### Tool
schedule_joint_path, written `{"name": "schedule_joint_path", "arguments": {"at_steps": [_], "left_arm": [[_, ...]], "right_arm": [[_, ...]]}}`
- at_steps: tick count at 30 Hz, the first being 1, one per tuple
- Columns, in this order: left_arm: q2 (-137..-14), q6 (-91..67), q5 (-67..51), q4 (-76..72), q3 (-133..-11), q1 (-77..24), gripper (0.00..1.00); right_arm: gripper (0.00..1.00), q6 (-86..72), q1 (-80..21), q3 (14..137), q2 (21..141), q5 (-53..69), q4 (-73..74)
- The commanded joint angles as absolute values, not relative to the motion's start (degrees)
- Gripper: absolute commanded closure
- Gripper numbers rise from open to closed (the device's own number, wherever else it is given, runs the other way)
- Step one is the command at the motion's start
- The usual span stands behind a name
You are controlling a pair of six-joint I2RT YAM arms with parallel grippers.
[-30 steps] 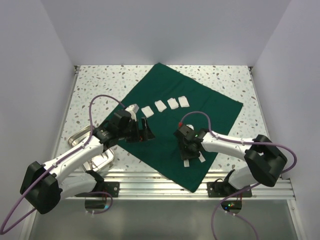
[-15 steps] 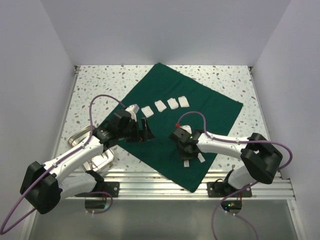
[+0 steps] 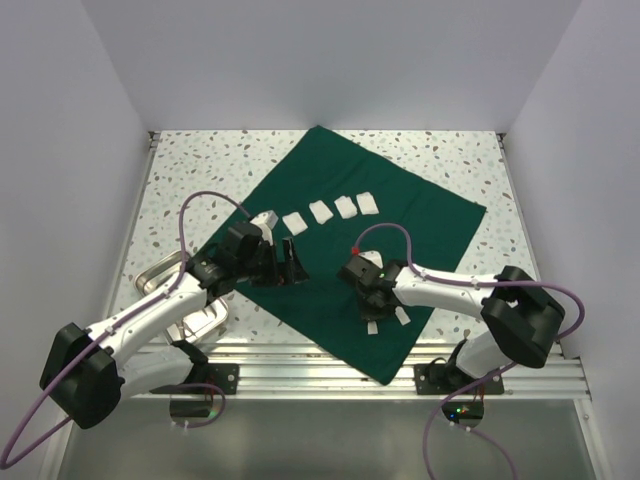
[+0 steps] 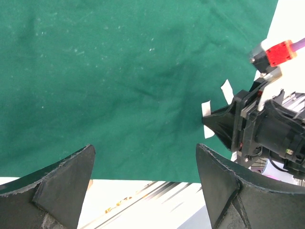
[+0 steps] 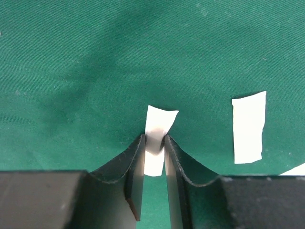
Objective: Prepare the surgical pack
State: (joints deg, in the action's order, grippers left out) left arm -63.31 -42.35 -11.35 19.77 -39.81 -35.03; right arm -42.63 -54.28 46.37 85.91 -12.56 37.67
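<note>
The surgical pack's dark green drape (image 3: 370, 230) lies spread flat as a diamond on the speckled table. A row of white pads (image 3: 320, 211) sits on its far half. My right gripper (image 3: 372, 310) is down on the drape's near part, shut on a small white strip (image 5: 157, 123) that stands pinched between its jaws (image 5: 154, 138). A second white strip (image 5: 249, 126) lies flat just beside it. My left gripper (image 3: 290, 262) hovers open over the drape's left edge, its fingers (image 4: 66, 181) wide apart with nothing between them.
A steel tray (image 3: 165, 275) sits off the drape at the near left, partly under my left arm. An aluminium rail (image 3: 400, 355) runs along the table's near edge. White walls close in the left, right and back.
My right gripper has shifted slightly left and its jaws have closed in on the white strip. The left arm has not moved.
</note>
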Motion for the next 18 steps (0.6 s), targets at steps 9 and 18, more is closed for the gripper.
{"name": "schedule_joint_path", "arguments": {"at_steps": [9, 18], "left_arm": [[-63.6, -43.5, -15.9, 13.7, -36.7, -35.4, 0.11], [-68.5, -51.5, -27.5, -4.3, -31.7, -35.9, 0.16]], "right_arm": [[0.76, -39.4, -54.6, 47.1, 78.1, -13.6, 35.9], [0.76, -31.1, -54.5, 46.8, 72.5, -1.5, 26.9]]}}
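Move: The white strip I mean to take with my left hand is still pinched in my right fingers on the green drape, about 16 cm to the right of my left hand, 6 cm back and 11 cm lower. The nearest gauze pad is some 16 cm ahead of my left hand, 1 cm left. From my right hand, my open left hand is 6 cm ahead, 16 cm left and 10 cm higher; the second strip is 2 cm ahead, 6 cm right. I keep the strip pinched and raise my right hand off the drape by about 5 cm, veering some 3 cm left towards my open left hand as the fingertips tip that way. After a slow start, my left hand comes to meet it, right, down and slightly back, its fingers swinging about 10 degrees more to the right and staying wide open. ##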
